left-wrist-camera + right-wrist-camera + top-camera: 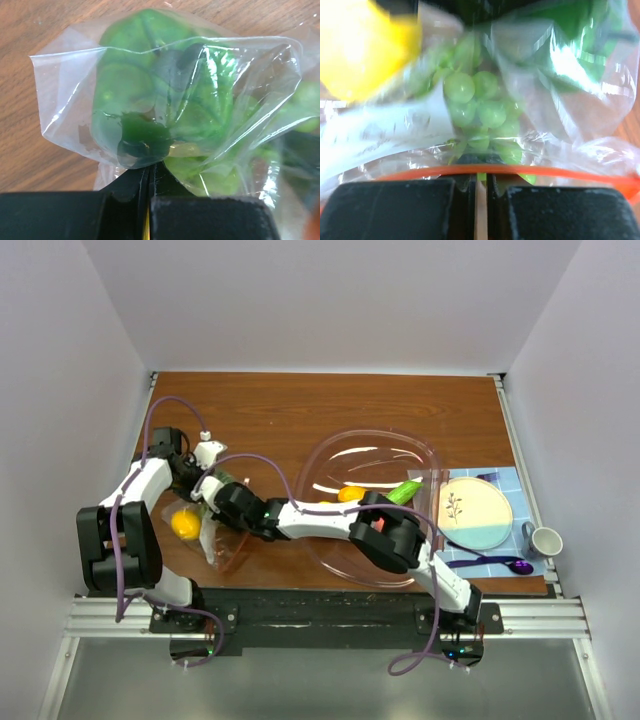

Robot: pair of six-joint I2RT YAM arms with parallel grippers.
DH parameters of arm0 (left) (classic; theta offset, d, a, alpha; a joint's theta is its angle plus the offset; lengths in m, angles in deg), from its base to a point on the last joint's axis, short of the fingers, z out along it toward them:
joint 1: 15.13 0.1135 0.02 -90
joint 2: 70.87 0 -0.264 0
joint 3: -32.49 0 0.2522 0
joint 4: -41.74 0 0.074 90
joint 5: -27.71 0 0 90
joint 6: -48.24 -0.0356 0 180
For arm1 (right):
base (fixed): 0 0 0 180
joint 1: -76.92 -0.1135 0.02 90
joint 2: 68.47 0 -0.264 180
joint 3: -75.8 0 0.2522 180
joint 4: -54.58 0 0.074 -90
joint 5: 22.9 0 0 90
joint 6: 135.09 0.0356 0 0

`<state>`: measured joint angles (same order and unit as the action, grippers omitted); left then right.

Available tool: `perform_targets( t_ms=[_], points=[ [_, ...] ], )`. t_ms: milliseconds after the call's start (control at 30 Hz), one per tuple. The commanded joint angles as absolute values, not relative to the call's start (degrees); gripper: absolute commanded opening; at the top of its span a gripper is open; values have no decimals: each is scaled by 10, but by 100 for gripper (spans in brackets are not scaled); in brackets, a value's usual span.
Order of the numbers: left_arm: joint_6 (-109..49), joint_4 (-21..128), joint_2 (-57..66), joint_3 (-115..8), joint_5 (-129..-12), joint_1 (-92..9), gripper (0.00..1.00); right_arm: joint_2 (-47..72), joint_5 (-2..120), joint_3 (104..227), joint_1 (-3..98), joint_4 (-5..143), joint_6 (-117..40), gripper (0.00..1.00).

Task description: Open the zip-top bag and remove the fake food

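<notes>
The zip-top bag (218,543) lies at the near left of the table, clear and crinkly, with a yellow fake food piece (185,525) inside. My left gripper (207,483) (150,172) is shut on a fold of the bag's plastic (65,100); a green fake food piece (150,100) shows through it. My right gripper (223,502) (481,182) reaches across from the right and is shut at the bag's mouth, its tips under the red-orange zip strip (560,173). Green toy grapes (475,105) and the yellow piece (360,50) sit just behind the strip.
A large clear pinkish bowl (330,445) sits mid-table, holding an orange piece (350,493) and a green piece (405,490). At the right are a plate (475,512) on a blue mat, a mug (545,540) and a purple spoon (500,562).
</notes>
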<state>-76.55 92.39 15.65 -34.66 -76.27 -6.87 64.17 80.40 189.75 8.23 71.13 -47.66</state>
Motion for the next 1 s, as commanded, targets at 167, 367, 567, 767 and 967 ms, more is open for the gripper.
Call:
perform_targets(
  t_ms=[167,367,567,767,967],
  points=[
    [-768,917,144,-339,-777,-67,0,442,783,1734,70,702,-433,0],
    [-760,894,163,-332,-761,-66,0,321,798,1643,67,699,-403,0],
    [-754,886,171,-335,-750,-67,0,201,857,1572,67,720,-395,0],
    [-745,893,172,-353,-745,-67,0,127,1005,1555,77,754,-394,0],
    [-723,956,164,-401,-804,-67,0,115,1166,1538,125,803,-378,9]
  ],
)
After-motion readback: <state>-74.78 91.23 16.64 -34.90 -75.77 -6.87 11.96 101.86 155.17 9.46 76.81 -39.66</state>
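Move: The green grapes are already between the right fingers, still down in the bag. The clear bowl they are taken to has its middle about 36 cm to the right, 1 cm nearer the base and some 3 cm lower. Still in the bag, the yellow fruit lies about 6 cm left and 5 cm back of the right hand, the green pepper some 6 cm ahead and 2 cm right. From the left hand, the bowl is about 40 cm right and 4 cm back. The grapes, kept in the shut right fingers, are drawn up and out through the bag's open mouth towards the bowl: at first right and about 6 cm back, soon climbing steeply, then sweeping on right and forward again, ending some 20 cm right and nearly as far up. The wrist turns roughly 25 degrees clockwise late on. The left hand stays put, still pinching the bag by the pepper. ##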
